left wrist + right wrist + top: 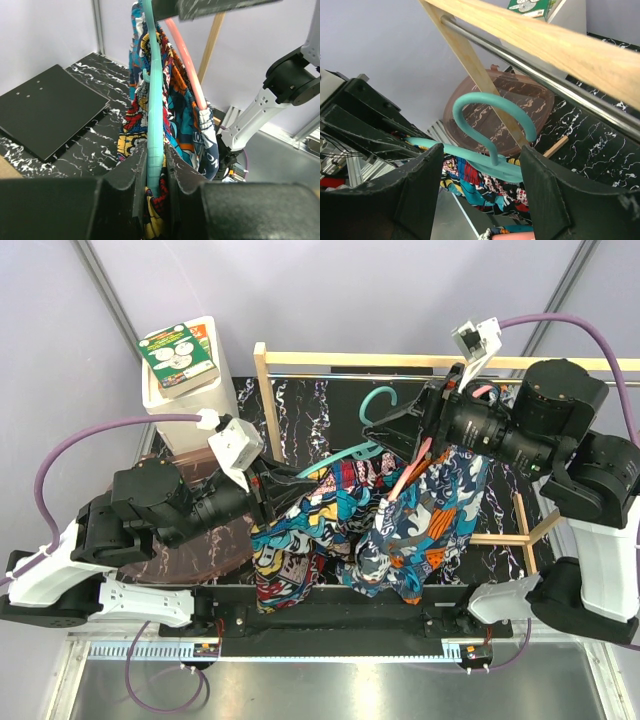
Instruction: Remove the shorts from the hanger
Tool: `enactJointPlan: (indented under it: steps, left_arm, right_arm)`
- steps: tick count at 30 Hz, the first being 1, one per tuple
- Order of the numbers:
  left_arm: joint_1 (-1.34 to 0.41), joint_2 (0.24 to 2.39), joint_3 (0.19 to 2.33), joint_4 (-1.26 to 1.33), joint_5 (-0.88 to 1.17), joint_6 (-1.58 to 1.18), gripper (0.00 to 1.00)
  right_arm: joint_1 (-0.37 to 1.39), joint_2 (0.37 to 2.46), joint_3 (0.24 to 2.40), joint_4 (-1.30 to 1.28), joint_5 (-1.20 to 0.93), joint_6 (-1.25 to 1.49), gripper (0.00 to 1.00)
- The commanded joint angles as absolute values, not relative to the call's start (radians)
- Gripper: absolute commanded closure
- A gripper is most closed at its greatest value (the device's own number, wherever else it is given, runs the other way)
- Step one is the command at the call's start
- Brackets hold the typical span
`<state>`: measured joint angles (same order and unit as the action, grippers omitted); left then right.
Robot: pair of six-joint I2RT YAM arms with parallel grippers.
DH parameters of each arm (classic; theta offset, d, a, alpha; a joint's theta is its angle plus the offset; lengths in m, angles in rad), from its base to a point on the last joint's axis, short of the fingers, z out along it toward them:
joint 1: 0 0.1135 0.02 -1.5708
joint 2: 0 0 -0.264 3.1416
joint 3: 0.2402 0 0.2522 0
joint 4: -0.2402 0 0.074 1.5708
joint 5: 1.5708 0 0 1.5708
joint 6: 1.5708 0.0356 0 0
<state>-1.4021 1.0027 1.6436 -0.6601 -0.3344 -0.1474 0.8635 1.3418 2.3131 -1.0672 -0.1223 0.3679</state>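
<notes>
A teal hanger (378, 400) carries the comic-print shorts (295, 535) in navy, red and yellow. My left gripper (268, 498) is shut on one end of its bar (154, 125), with those shorts (131, 125) bunched just beyond the jaws. My right gripper (395, 430) is open, its jaws either side of the teal hook (490, 115) and not touching it. Beside it, a pink hanger (410, 475) holds the teal, orange and white shorts (445, 500), which hang down the right side (202, 142).
A wooden rack frame (400, 360) with a metal rod (545, 75) stands over the black marbled table (300, 405). A white box with a green packet (180, 355) sits back left. A brown translucent lid (200, 550) lies near the left arm, and a black plate (45, 110) lies flat.
</notes>
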Motion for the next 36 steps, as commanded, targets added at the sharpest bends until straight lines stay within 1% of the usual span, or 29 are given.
enactJointPlan:
  steps: [1, 6, 12, 19, 22, 23, 25, 26, 27, 28, 30, 31, 33, 35, 36]
  left_arm:
    - [-1.408, 0.983, 1.677, -0.515, -0.256, -0.152, 1.0]
    - [-1.407, 0.977, 1.663, -0.477, -0.242, -0.14, 1.0]
    - [-1.408, 0.999, 1.664, -0.459, -0.196, -0.138, 1.0]
    - [-1.408, 1.015, 1.674, -0.445, -0.21, -0.153, 1.0]
    - [-1.407, 1.023, 1.671, -0.437, -0.228, -0.163, 1.0]
    - [-1.408, 1.025, 1.669, -0.436, -0.233, -0.164, 1.0]
    - [-1.408, 1.023, 1.663, -0.436, -0.247, -0.169, 1.0]
    - [-1.407, 1.017, 1.655, -0.436, -0.25, -0.17, 0.99]
    - [-1.408, 1.012, 1.652, -0.437, -0.253, -0.169, 0.96]
    - [-1.408, 1.006, 1.646, -0.436, -0.267, -0.17, 0.84]
    - [-1.407, 0.985, 1.631, -0.437, -0.287, -0.175, 0.72]
    - [-1.408, 0.979, 1.626, -0.437, -0.302, -0.175, 0.61]
    - [-1.407, 0.954, 1.617, -0.439, -0.317, -0.176, 0.49]
    - [-1.408, 0.931, 1.611, -0.437, -0.33, -0.173, 0.4]
    - [-1.408, 0.927, 1.609, -0.437, -0.333, -0.172, 0.39]
  right_arm:
    - [0.865, 1.296, 2.243, -1.02, -0.124, 0.35, 0.31]
    - [0.865, 1.278, 2.2, -1.006, -0.159, 0.359, 0.34]
    - [0.865, 1.276, 2.187, -0.986, -0.15, 0.342, 0.39]
    - [0.865, 1.25, 2.114, -0.928, -0.138, 0.342, 0.52]
    - [0.865, 1.223, 2.054, -0.896, -0.112, 0.342, 0.62]
    - [0.865, 1.217, 2.043, -0.89, -0.101, 0.344, 0.7]
    - [0.865, 1.209, 2.028, -0.873, -0.098, 0.345, 0.79]
    - [0.865, 1.204, 2.023, -0.87, -0.091, 0.348, 0.88]
    - [0.865, 1.203, 2.017, -0.864, -0.089, 0.353, 0.95]
    - [0.865, 1.201, 2.014, -0.851, -0.081, 0.354, 0.99]
    - [0.865, 1.195, 2.006, -0.836, -0.078, 0.357, 1.0]
    - [0.865, 1.195, 2.006, -0.833, -0.078, 0.36, 1.0]
    - [0.867, 1.192, 2.005, -0.827, -0.074, 0.364, 1.0]
    - [0.865, 1.189, 2.003, -0.821, -0.066, 0.362, 1.0]
    - [0.865, 1.189, 2.003, -0.821, -0.064, 0.361, 1.0]
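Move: The neck of the teal hanger lies just off my open right fingers, about 3 cm to the left, 2 cm ahead and 3 cm below. The pink hanger's near end is some 8 cm back, 2 cm to the right and 8 cm down; the metal rail runs roughly 12 cm straight ahead at about my height. From my left hand, still pinching the teal hanger's left end with the shorts, that neck is some 7 cm ahead, 14 cm right and 5 cm higher. My right hand sinks about 4 cm with the hanger's neck between its fingers and shuts on it, pinching it just below the hook. Meanwhile my left hand keeps hold of the hanger's end and eases about 2 cm right and 1 cm back; only once the right has its grip does the left open, coming up roughly 2 cm and back to the left. ##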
